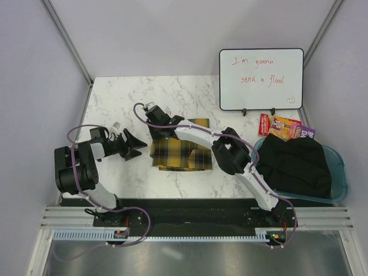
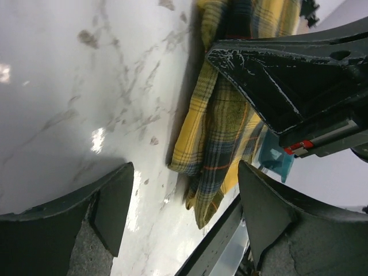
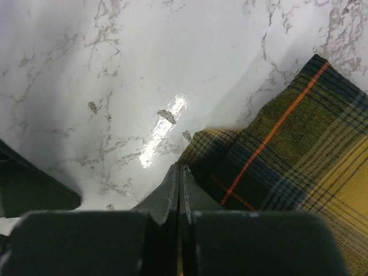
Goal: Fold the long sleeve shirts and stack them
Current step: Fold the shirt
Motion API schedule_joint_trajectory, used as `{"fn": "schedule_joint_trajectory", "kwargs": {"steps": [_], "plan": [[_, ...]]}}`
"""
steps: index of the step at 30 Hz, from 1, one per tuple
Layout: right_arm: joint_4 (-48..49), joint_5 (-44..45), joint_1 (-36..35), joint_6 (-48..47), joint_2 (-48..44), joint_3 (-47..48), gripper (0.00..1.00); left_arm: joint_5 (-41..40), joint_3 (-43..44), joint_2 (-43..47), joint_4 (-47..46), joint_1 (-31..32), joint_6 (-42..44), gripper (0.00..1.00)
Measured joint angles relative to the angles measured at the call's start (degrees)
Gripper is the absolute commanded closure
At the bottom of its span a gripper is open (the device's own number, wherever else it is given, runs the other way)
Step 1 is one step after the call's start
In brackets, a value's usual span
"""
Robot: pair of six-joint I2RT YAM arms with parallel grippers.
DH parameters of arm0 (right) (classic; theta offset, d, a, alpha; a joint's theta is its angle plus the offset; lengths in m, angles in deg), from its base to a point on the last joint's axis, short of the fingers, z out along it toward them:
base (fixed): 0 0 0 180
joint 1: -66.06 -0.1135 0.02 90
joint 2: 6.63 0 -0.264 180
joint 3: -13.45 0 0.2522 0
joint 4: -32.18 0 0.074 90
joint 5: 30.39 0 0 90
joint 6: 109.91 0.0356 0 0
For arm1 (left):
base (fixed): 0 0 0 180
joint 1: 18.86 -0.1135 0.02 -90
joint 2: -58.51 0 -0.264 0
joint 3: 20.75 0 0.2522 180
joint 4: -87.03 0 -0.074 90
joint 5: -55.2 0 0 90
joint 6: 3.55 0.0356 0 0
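The long sleeve shirt (image 1: 181, 152), yellow-and-black plaid with thin red lines, lies folded into a rough rectangle at the middle of the marble table (image 1: 115, 103). My right gripper (image 1: 156, 135) reaches across to its far left corner. In the right wrist view the right gripper (image 3: 180, 168) is pressed shut at the edge of the shirt (image 3: 287, 155), with a sliver of cloth between the jaws. My left gripper (image 1: 140, 146) hovers just left of the shirt, open. Between its two fingers, the left gripper (image 2: 185, 169) frames the shirt's near left corner (image 2: 218, 126) without touching it.
A teal bin (image 1: 339, 172) holding a black garment (image 1: 299, 167) stands at the right. A whiteboard (image 1: 261, 79) and colourful packets (image 1: 284, 126) sit at the back right. The right arm's black fingers (image 2: 276, 75) hang close above the left gripper's view.
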State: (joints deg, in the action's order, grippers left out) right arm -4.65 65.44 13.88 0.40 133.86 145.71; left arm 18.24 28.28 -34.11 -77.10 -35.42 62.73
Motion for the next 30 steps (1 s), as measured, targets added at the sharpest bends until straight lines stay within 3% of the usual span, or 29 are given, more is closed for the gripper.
{"fn": "schedule_joint_trajectory", "kwargs": {"steps": [7,17,24,30], "plan": [[0.13,-1.99,0.02,1.01,-1.42,-0.48,1.00,5.90,0.61,-5.57,-8.59,2.93,-1.09,0.20],[-0.04,-3.65,0.15,1.90,-2.97,-1.16,1.00,3.72,0.70,-6.91,-17.31,9.22,-5.16,0.20],[-0.02,-3.74,0.72,2.51,-4.37,-1.16,1.00,1.03,0.11,-8.26,-24.41,12.15,-11.85,0.21],[-0.04,-3.91,1.27,3.17,-4.90,-1.16,1.00,1.92,-2.86,-11.85,-38.51,14.51,-20.96,0.22]]}}
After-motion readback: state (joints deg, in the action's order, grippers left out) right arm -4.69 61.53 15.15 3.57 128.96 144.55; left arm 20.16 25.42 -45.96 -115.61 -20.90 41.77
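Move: The left edge of the folded shirt is some 6 cm to the left hand's right and about 2 cm ahead, roughly 1 cm lower. On that edge, the right fingers' grip is about 5 cm ahead and 6 cm to the right of the left hand. The shirt's middle lies about 2 cm ahead and 18 cm right. From the right hand the gripped edge is right at the fingertips, and the shirt's middle is about 4 cm back, 12 cm right and 3 cm below. Rightward and somewhat forward, at nearly constant low height, the left hand slides about 8 cm to the shirt's left edge below the right gripper, fingers staying wide open and the wrist turning slightly clockwise. Meanwhile the right hand, still pinching the edge, lifts it almost straight up about 4.5 cm, easing back about 1 cm and then forward again. ##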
